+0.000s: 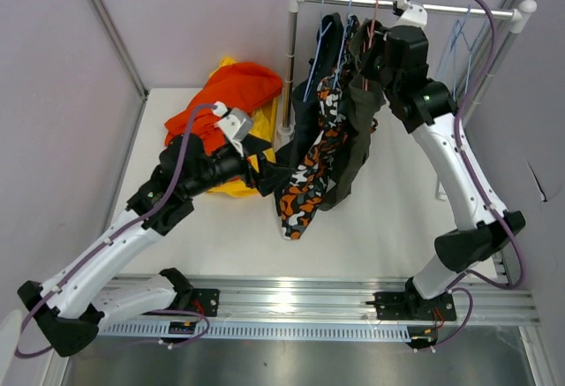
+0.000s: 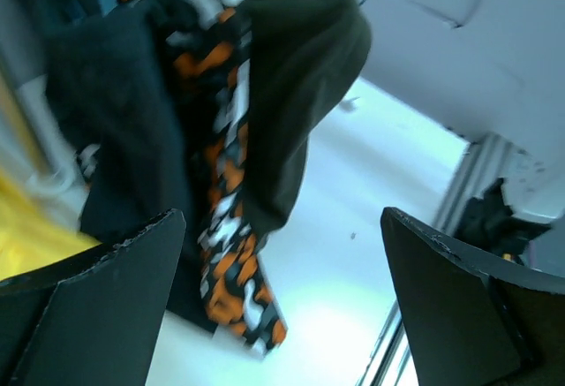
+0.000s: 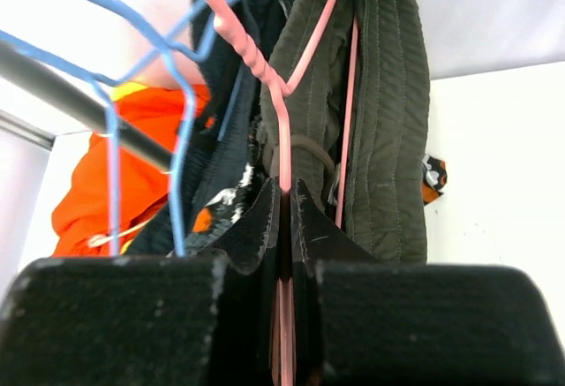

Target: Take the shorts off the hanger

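Note:
Three pairs of shorts hang from the rail: dark olive-grey (image 1: pixel 357 130) (image 3: pixel 388 112) on a pink hanger (image 1: pixel 374 8) (image 3: pixel 265 77), camouflage print (image 1: pixel 311 178) (image 2: pixel 231 253), and dark navy (image 1: pixel 305 112) on blue hangers (image 1: pixel 338 41) (image 3: pixel 177 121). My right gripper (image 1: pixel 378 55) (image 3: pixel 285 193) is shut on the pink hanger's wire just below its twisted neck. My left gripper (image 1: pixel 272 172) (image 2: pixel 282 253) is open, low beside the hems of the navy and camouflage shorts, nothing between its fingers. Orange-red shorts (image 1: pixel 225 99) and yellow shorts (image 1: pixel 256 130) lie heaped on the table.
The rail (image 1: pixel 441 8) stands on a chrome post (image 1: pixel 290 59) at the back of the white table (image 1: pixel 388 218). Empty blue hangers (image 1: pixel 459 33) hang at its right end. Grey walls close in on both sides. A metal track (image 1: pixel 291 302) runs along the near edge.

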`<state>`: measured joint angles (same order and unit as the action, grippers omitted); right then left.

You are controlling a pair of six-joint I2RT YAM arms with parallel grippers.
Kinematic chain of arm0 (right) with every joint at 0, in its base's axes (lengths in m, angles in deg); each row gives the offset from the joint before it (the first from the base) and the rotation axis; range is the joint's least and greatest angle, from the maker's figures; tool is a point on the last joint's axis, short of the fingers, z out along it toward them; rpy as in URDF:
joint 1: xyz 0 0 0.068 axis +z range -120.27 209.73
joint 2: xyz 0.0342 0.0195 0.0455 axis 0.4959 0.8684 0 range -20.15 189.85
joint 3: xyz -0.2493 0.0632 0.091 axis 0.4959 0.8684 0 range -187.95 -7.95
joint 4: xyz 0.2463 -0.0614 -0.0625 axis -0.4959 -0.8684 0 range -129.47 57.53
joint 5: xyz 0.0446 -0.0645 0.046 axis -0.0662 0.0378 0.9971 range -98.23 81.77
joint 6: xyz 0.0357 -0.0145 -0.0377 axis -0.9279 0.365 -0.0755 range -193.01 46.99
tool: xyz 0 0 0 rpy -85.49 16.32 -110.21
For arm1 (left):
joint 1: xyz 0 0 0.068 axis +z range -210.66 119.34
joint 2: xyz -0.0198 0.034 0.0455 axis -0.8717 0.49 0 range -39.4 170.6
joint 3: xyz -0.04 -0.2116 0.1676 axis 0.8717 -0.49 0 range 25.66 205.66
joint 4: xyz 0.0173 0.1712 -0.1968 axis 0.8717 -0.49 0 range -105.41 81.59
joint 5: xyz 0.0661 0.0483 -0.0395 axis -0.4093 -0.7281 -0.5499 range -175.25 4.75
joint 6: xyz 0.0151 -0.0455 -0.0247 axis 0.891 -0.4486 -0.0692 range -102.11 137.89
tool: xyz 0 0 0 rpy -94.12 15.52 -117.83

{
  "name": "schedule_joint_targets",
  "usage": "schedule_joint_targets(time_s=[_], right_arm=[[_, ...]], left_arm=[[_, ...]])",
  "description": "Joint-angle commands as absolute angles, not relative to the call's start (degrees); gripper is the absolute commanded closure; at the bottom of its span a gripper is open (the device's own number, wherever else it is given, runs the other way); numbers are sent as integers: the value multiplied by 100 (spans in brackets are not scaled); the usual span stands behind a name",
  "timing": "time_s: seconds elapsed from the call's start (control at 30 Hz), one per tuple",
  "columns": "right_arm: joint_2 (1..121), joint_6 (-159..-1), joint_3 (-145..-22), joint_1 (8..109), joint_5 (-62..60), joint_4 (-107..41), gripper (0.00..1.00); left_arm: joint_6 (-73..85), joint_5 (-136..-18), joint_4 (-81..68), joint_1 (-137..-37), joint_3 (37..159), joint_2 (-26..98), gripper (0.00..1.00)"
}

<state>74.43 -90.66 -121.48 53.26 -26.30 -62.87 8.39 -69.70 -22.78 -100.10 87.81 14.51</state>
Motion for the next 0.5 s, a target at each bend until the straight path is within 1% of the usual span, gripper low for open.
schedule_joint_targets(time_s=[0.0, 0.17, 0.47], right_arm=[[6546, -8953, -12300, 5583, -3020, -6051, 100], [5844, -9146, -11711, 5706, -3152, -6069, 100], [5350, -9533, -11307, 5785, -3135, -6244, 100]], left_arm=[[813, -6522, -1151, -10477, 9052, 1842, 1], [892, -6363, -685, -11022, 9403, 2799, 1], [936, -6564, -112, -12121, 10036, 3987, 1]])
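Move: The olive shorts hang from the pink hanger already pinched in the right fingers, their middle about 15 cm below that hand, 2 cm back and 2 cm left. From the left gripper they lie about 20 cm ahead, 17 cm right and 8 cm lower. Next to them from the left gripper, the camouflage shorts hang some 22 cm ahead and 10 cm right, the dark shorts 24 cm ahead and 5 cm right, both a little lower. Keep the right fingers shut on the pink hanger and draw it back about 10 cm, away from the rod, rising some 6 cm and easing slightly right. Meanwhile bring the open left gripper about 16 cm to the right, across in front of the camouflage shorts to the olive shorts, drifting a little back and turning some 20 degrees clockwise; don't close it yet. ##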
